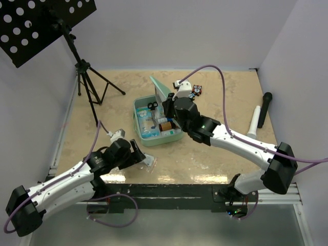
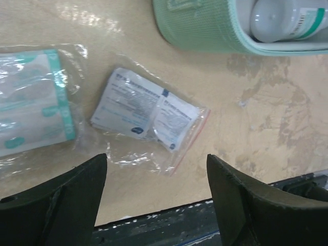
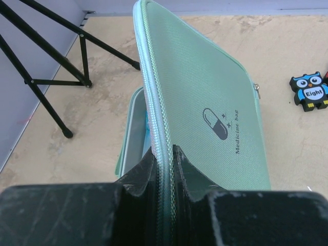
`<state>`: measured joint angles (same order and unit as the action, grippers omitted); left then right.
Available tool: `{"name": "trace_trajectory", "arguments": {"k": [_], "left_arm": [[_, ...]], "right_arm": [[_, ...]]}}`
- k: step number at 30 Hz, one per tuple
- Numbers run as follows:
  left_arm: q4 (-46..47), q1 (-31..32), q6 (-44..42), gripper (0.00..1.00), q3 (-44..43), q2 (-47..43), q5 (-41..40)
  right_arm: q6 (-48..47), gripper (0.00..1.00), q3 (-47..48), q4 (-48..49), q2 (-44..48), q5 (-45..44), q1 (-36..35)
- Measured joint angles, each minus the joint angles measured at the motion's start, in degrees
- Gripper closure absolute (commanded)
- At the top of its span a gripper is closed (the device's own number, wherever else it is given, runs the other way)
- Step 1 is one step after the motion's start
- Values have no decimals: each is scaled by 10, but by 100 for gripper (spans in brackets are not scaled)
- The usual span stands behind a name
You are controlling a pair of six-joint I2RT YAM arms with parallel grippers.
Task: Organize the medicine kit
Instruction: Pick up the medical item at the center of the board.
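Observation:
The medicine kit (image 1: 177, 137) is a mint-green zip case lying open mid-table, its lid (image 3: 205, 102) standing upright with a pill mark on it. My right gripper (image 3: 164, 154) is shut on the lid's zipper edge and holds it up. Inside the case I see scissors (image 1: 152, 106), a brown bottle (image 1: 165, 126) and a white bottle (image 2: 287, 20). My left gripper (image 2: 156, 169) hangs open just above the table near its front edge, with nothing between its fingers. Just beyond it lies a clear zip bag of white sachets (image 2: 146, 113), and to the left a teal-striped packet (image 2: 31, 107).
A black tripod stand (image 1: 87, 77) with a perforated plate (image 1: 36, 25) stands at the back left. An owl-shaped item (image 3: 310, 91) lies behind the case. A black microphone (image 1: 265, 108) and a white tube (image 1: 254, 122) rest at the right. The table's dark front edge (image 2: 154, 225) is under my left gripper.

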<state>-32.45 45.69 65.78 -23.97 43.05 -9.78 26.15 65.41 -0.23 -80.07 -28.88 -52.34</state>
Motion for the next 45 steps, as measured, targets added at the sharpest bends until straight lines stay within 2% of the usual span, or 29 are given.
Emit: {"name": "trace_trajectory", "arguments": {"k": [5,10,17,22,26,32,45], "left_arm": [[56,25,14,26,5,23,13],[76,44,31,28,11,56,23],[61,61,89,28,43,-38,19],[71,65,134,34,82,-105,15],[80,67,167,34,127,-96,16],[97,77,194,33,130,-85,4],[197,77,247,51,173,-66,-18]], "right_arm": [[0,100,-3,4,0,2,0],[0,100,-5,6,1,5,0],[0,100,-12,12,3,7,0],[0,100,-18,20,3,15,-1],[0,100,-18,21,3,15,-1],[0,100,-18,20,6,14,-1],[-3,100,-19,20,6,14,-1]]}}
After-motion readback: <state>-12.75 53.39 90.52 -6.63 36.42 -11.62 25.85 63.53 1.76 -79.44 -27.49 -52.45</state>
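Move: The medical item, a white packet in a clear zip bag, lies about 3 cm ahead of the open left hand and 4 cm to its right, some 5 cm below. The teal packet is about 3 cm ahead and 7 cm to that hand's left; the open medicine kit's middle is roughly 20 cm ahead and 11 cm to its right. From the right hand, the white packet is some 15 cm back, 13 cm to the left and 26 cm below. The right hand keeps its pinch on the kit lid's edge. The left hand shifts about 3 cm right, draws back a little, then sinks some 3 cm overall and eases forward again to the zip bag's near edge, its fingertips swinging right by about 20 degrees while the fingers close partway; touch can't be made out. ##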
